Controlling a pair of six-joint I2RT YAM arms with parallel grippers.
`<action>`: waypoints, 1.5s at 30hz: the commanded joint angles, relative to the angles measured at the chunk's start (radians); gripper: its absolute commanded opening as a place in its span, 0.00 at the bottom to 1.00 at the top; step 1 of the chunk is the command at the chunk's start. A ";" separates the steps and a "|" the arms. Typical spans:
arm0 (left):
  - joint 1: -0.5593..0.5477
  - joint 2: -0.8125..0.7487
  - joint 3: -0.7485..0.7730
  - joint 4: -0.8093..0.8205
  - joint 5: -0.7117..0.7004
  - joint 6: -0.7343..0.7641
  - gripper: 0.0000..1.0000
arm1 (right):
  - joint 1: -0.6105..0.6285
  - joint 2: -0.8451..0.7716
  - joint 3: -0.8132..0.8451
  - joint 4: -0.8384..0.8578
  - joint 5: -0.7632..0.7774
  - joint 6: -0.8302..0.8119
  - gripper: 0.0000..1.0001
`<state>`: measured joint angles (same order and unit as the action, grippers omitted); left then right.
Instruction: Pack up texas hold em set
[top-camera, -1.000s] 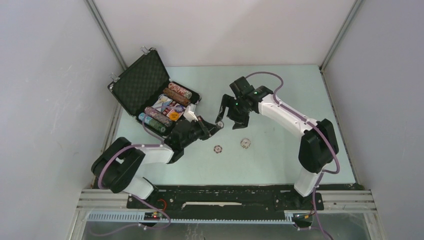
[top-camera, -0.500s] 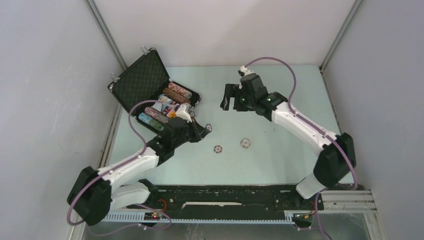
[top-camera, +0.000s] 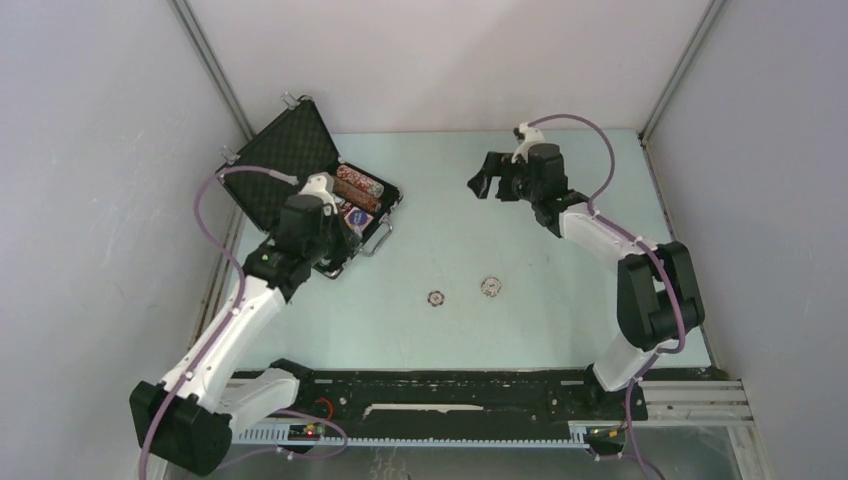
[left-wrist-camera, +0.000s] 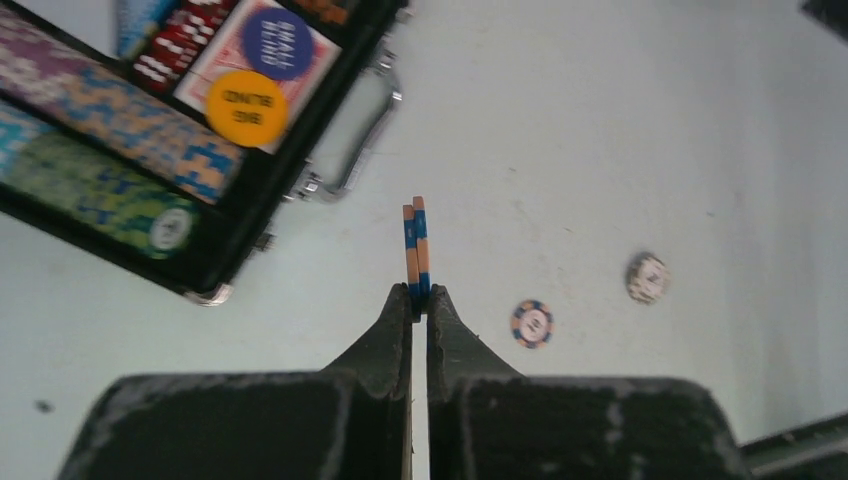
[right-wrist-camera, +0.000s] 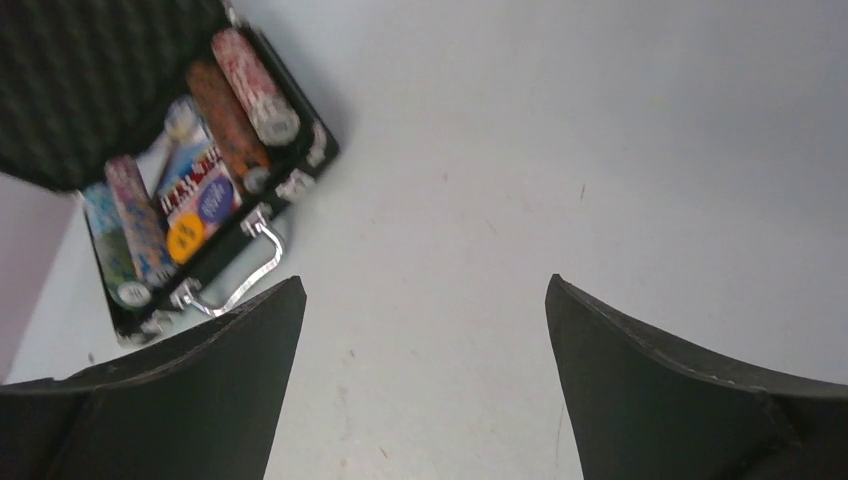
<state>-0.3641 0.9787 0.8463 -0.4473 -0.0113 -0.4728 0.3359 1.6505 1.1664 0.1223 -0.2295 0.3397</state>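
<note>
The black case (top-camera: 283, 160) stands open at the far left, with its lid up. Rows of multicoloured chips (left-wrist-camera: 110, 110), a card deck, a blue round button (left-wrist-camera: 277, 43) and a yellow one (left-wrist-camera: 246, 108) lie in its base. My left gripper (left-wrist-camera: 420, 292) is shut on two orange-and-blue chips (left-wrist-camera: 415, 240), held edge-on just off the case's silver handle (left-wrist-camera: 350, 150). In the top view that left gripper (top-camera: 335, 243) hangs over the case's near corner. My right gripper (top-camera: 484, 183) is open and empty, raised over the far middle of the table.
Loose chips lie on the pale green table: an orange-and-blue chip (top-camera: 437, 297) and a small stack of whitish chips (top-camera: 490, 287). White walls close in the back and both sides. The case (right-wrist-camera: 300, 170) shows at the upper left of the right wrist view.
My left arm has swung from mid-table back left to the case, still pinching the chips. The right gripper has opened wider and drawn away toward the far right.
</note>
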 joint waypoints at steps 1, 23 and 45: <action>0.088 0.117 0.167 -0.167 -0.043 0.151 0.00 | 0.019 -0.011 -0.024 0.057 -0.040 -0.114 1.00; 0.111 0.677 0.579 -0.384 -0.242 0.521 0.00 | -0.029 -0.052 -0.119 0.156 -0.105 -0.083 1.00; 0.048 0.713 0.416 -0.314 -0.185 0.537 0.00 | -0.020 -0.050 -0.128 0.180 -0.122 -0.071 1.00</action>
<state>-0.3058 1.6981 1.2789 -0.7929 -0.1967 0.0456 0.3096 1.6382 1.0412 0.2550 -0.3428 0.2848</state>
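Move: The left hand, holding two blue-and-orange chips, has the near end of the case's blue-and-orange chip row about 7 cm ahead, 8 cm to its left and 15 cm below. The big blind button lies 11 cm ahead, 5 cm left; the case handle 9 cm ahead, 1 cm left; the green row's end 4 cm ahead, 11 cm left. From the right hand that chip-row end is roughly 10 cm back, 28 cm left, 15 cm lower. Forward about 10 cm and left over the near edge of the open case, then down some 8 cm while easing back, the left hand brings the pinched chips towards the end of the blue-and-orange row. On the way it rolls its left side up and tips the fingers steeply down, the grip kept shut. The right hand, empty and wide open, dips a few centimetres early, then creeps up slightly. ##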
